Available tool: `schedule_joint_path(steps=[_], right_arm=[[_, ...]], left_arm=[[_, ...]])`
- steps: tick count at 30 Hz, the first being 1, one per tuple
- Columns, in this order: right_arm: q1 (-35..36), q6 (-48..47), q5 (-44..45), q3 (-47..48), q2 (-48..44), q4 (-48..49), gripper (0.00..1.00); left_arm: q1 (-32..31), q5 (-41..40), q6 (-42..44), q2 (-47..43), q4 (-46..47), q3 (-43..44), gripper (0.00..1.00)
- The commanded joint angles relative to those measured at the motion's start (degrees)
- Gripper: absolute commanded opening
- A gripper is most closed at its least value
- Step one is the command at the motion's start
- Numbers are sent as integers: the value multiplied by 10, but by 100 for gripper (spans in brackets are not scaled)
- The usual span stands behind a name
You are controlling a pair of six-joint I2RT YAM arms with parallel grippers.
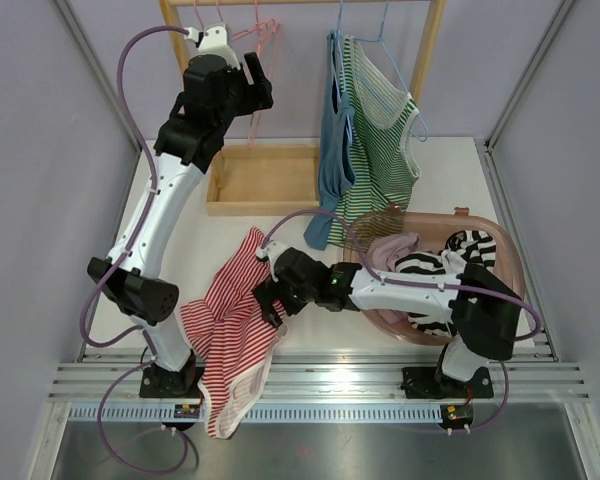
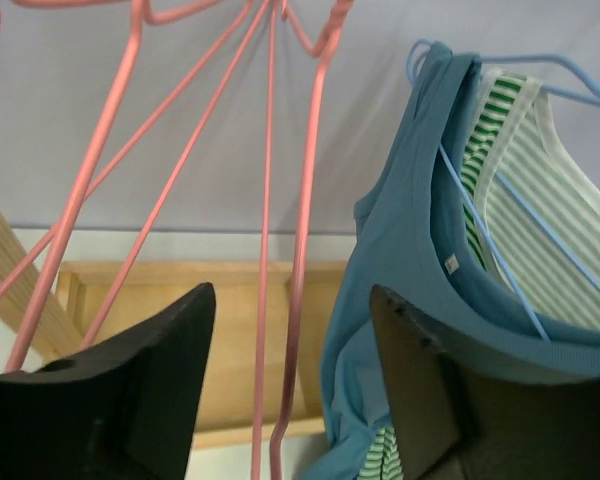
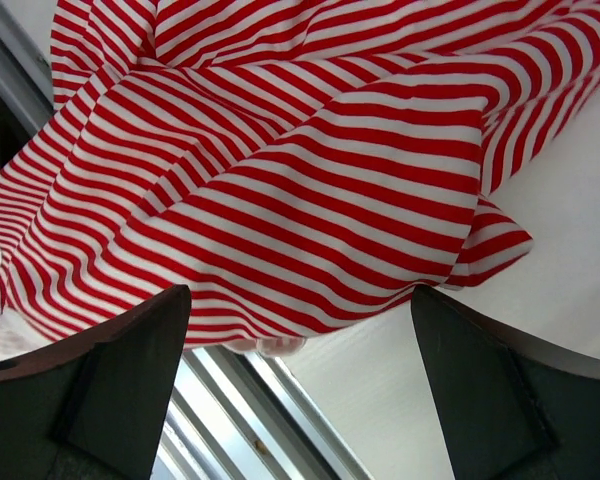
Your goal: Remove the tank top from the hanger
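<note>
A red-and-white striped tank top (image 1: 230, 330) lies crumpled on the table's near edge, part hanging over it; it fills the right wrist view (image 3: 280, 160). My right gripper (image 1: 267, 300) is open, low over the garment's right side, holding nothing. Empty pink hangers (image 1: 265, 45) hang on the wooden rail; in the left wrist view their wires (image 2: 280, 250) run between my open jaws. My left gripper (image 1: 255, 80) is raised beside them, open, not gripping. A blue tank top (image 1: 332, 140) and a green striped one (image 1: 380, 150) hang on blue hangers (image 2: 500, 200).
A shallow wooden tray (image 1: 263, 180) sits at the foot of the rack. A pink laundry basket (image 1: 515, 265) with black-and-white striped clothes stands at the right, beside the right arm. Metal rails (image 1: 320, 385) run along the table's near edge.
</note>
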Motion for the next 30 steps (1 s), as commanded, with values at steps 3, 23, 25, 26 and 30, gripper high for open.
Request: schedule_joint_path(steps=[3, 23, 25, 26, 30], right_arm=[[19, -41, 19, 95, 79, -36, 100], [53, -29, 162, 186, 195, -102, 0], [54, -34, 185, 181, 137, -118, 0], [53, -35, 209, 177, 116, -126, 0], [53, -48, 272, 190, 2, -182, 0]], left_arm=[[1, 6, 7, -118, -14, -35, 97], [2, -52, 10, -503, -54, -344, 99], [1, -51, 7, -528, -58, -370, 99], [1, -49, 7, -536, -59, -378, 99], [1, -51, 17, -561, -72, -407, 99]])
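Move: The red-striped tank top lies bunched on the table under the open right fingers, its middle about 9 cm to their left, 6 cm back and 9 cm below. From there the wooden tray stands some 28 cm ahead, and the brown bin about 36 cm to the right and 7 cm ahead, both some 8 cm lower. The left hand is up by the pink hangers, a few centimetres ahead of it; the tank top is roughly 38 cm back, 6 cm left and 43 cm below that hand. The right fingers close on a fold of the tank top, reached by going about 8 cm down and 6 cm left while tipping some 15 degrees steeper; keeping the pinch, that hand rises about 7 cm and pulls 5 cm rightward. The left hand opens fully and backs 25 cm away from the pink hangers and 12 cm left, rising before it sinks again. ##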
